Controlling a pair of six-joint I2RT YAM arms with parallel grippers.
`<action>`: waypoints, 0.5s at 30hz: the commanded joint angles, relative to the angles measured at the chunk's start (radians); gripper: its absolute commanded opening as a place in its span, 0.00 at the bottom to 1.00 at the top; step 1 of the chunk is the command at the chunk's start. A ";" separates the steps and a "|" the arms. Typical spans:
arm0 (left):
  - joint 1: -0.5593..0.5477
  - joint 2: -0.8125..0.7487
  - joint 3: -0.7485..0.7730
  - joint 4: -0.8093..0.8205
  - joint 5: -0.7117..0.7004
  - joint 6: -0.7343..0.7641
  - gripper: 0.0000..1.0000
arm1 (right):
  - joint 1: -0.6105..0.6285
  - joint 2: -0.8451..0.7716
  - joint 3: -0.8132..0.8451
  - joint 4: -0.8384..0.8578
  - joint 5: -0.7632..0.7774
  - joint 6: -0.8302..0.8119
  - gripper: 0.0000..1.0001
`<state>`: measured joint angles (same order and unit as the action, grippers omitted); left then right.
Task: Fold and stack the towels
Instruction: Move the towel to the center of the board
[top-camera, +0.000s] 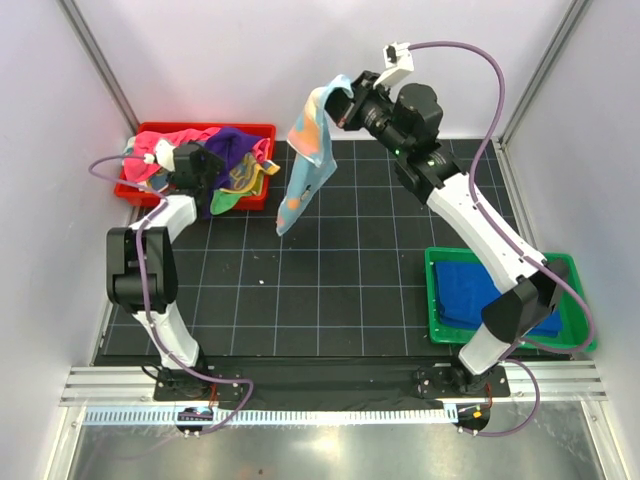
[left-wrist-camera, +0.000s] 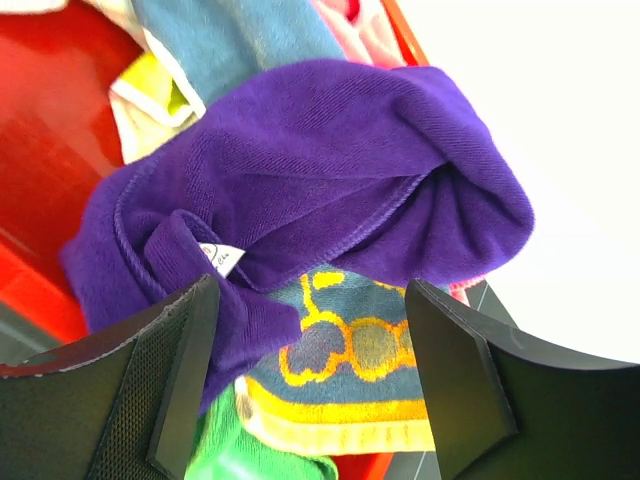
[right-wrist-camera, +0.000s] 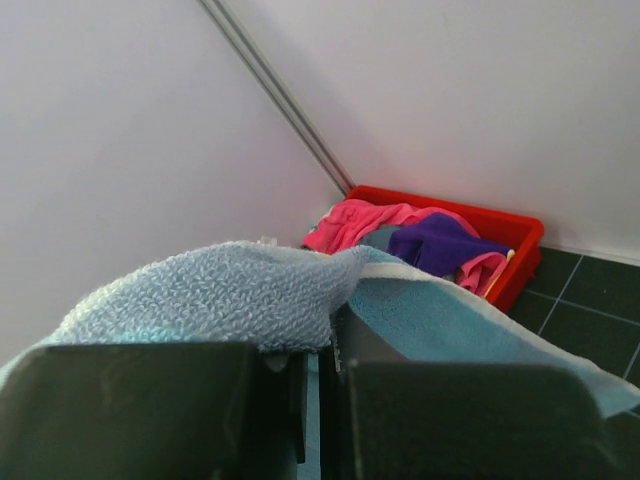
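A pile of towels fills the red tray (top-camera: 255, 128) at the back left. My left gripper (top-camera: 218, 170) hovers over it, open, with nothing between its fingers. In the left wrist view the left gripper (left-wrist-camera: 310, 300) frames a purple towel (left-wrist-camera: 320, 170) lying over a teal-and-yellow towel (left-wrist-camera: 360, 350). My right gripper (top-camera: 345, 105) is raised at the back centre, shut on a corner of the light blue polka-dot towel (top-camera: 305, 165), which hangs down above the mat. The right wrist view shows this towel (right-wrist-camera: 200, 290) draped over the shut right gripper (right-wrist-camera: 320, 360).
A green tray (top-camera: 570, 262) at the right holds a royal blue towel (top-camera: 475, 290). Pink towels (top-camera: 165, 138) and a green cloth (left-wrist-camera: 250, 440) lie in the red tray too. White walls close in the black gridded mat (top-camera: 330, 290).
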<state>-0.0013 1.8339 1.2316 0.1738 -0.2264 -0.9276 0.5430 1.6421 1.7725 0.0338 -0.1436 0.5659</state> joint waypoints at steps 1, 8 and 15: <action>-0.034 -0.100 -0.009 -0.013 -0.062 0.071 0.80 | 0.034 -0.070 0.001 -0.056 0.018 -0.037 0.01; -0.097 -0.200 -0.089 -0.016 -0.086 0.084 0.80 | 0.110 -0.116 0.007 -0.185 0.004 -0.080 0.01; -0.166 -0.346 -0.213 0.000 -0.102 0.053 0.80 | 0.224 -0.217 -0.070 -0.298 -0.001 -0.097 0.01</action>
<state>-0.1474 1.5787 1.0527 0.1516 -0.2890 -0.8783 0.7261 1.5223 1.7210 -0.2283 -0.1410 0.4942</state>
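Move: The board's centre, where the towel goes, is about 8 cm back, 4 cm to the left and some 46 cm below the right hand, which already holds the light-blue and orange towel by its top. The red bin's middle is some 16 cm ahead and 43 cm left of that hand. From the open left hand, the hanging towel's middle is about 16 cm back, 30 cm right and 12 cm higher; the purple towel is about 6 cm ahead, 6 cm right, 8 cm below. Back towards its base by about 9 cm, with some 4 cm to the left and 3 cm down, the right hand draws the hanging towel towards above the board's centre, still pinching its top edge and turning some 15 degrees, partly counter-clockwise. The left hand, fingers staying wide open, backs about 6 cm off the red bin's heap, as far to the right, and rises 4 cm, empty. ##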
